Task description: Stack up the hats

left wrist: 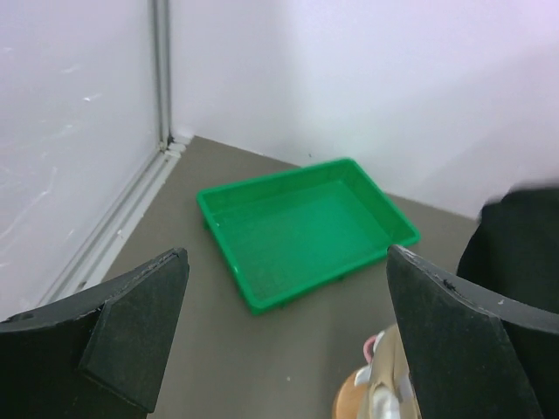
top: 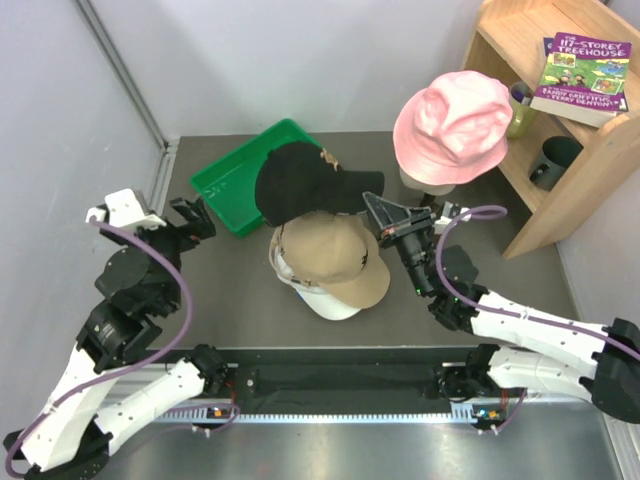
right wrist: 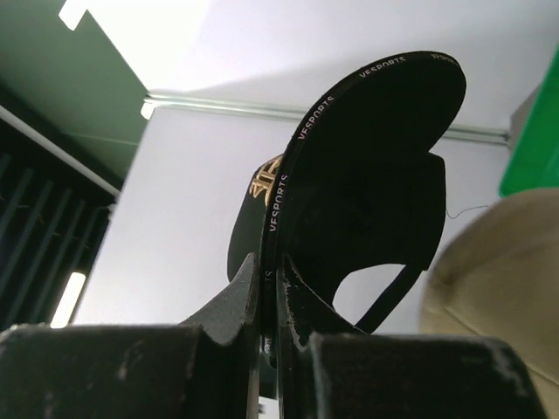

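Observation:
A black cap (top: 295,180) hangs in the air over a tan cap (top: 335,262), which lies on a white cap (top: 330,303) at the table's middle. My right gripper (top: 372,205) is shut on the black cap's peak; in the right wrist view the fingers (right wrist: 249,288) pinch the peak's edge (right wrist: 376,175), with the tan cap (right wrist: 498,279) at lower right. A pink hat (top: 452,125) sits on a stand at the back right. My left gripper (top: 192,222) stands open and empty at the left, its fingers (left wrist: 131,323) wide apart over bare table.
A green tray (top: 245,175) lies at the back left, also in the left wrist view (left wrist: 306,227). A wooden shelf (top: 590,150) at the right holds a book (top: 583,75), a green mug and a black cup (top: 556,160). Walls close in the left and back.

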{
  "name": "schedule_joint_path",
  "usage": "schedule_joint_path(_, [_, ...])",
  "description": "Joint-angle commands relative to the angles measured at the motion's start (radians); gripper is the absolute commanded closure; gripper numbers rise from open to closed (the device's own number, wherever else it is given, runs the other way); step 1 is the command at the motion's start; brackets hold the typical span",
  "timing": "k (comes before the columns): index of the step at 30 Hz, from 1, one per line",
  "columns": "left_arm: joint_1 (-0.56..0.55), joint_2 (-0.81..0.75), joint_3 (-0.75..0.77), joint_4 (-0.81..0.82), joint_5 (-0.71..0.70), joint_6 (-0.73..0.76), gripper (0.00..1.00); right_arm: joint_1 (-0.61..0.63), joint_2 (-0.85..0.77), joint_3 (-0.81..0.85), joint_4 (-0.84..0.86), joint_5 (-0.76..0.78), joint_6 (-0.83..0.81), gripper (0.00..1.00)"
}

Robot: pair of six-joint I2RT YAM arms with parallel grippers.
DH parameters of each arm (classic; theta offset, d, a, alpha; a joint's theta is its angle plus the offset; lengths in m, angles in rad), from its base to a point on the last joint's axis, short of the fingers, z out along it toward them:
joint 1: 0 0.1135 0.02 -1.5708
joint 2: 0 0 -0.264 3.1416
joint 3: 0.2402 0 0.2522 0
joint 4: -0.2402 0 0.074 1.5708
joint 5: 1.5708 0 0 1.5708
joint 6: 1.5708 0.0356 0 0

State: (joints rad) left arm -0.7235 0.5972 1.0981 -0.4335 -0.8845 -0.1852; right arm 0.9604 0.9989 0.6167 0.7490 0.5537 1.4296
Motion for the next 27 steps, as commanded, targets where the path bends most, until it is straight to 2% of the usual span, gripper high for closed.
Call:
schedule_joint_path(1, [-0.001,-0.01,0.059,0.071,-0.091,0.003,0.01,0.021,0.001,-0.066,0.175,-0.06,-0.04,1.0])
schedule_joint_path(6, [-0.001,0.004,0.069,0.093,-0.088,0.032,0.01,0.024,-0.091,-0.193,0.164,-0.054,-0.035,1.0])
schedule_joint_path(14, [0.001,-0.002,0.062,0.107,-0.11,0.067,0.01,0.028,-0.321,-0.328,-0.026,-0.014,-0.005,1.0])
schedule_joint_path(18, [0.001,-0.005,0.063,0.113,-0.119,0.082,0.01,0.028,-0.355,-0.369,-0.126,-0.026,0.025,1.0])
schedule_joint_path(27, [0.001,-0.011,0.065,0.113,-0.122,0.072,0.01,0.029,-0.387,-0.532,-0.068,-0.005,0.115,1.0])
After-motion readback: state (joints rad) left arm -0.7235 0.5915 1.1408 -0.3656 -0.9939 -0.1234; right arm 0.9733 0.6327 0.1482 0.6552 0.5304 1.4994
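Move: Beneath and to the left of the right hand, which holds the black cap by its bill, the tan cap topping the stack lies about 11 cm left, roughly level fore and aft, some 20 cm lower. The pink hat stands about 15 cm ahead and 17 cm right of that hand, near its height; the green tray is about 24 cm ahead and 24 cm left, on the table. From the left hand the tan cap is some 25 cm right, 4 cm ahead and 22 cm down. Lowering the black cap towards the tan cap, the right hand keeps its pinch on the bill and sinks about 13 cm in all: first nearly straight down, then level back and to the right by some 4 cm each, then down again, its fingers tipping slightly downward. The empty left hand, wide open, eases a few centimetres up and left, away from the stack. ##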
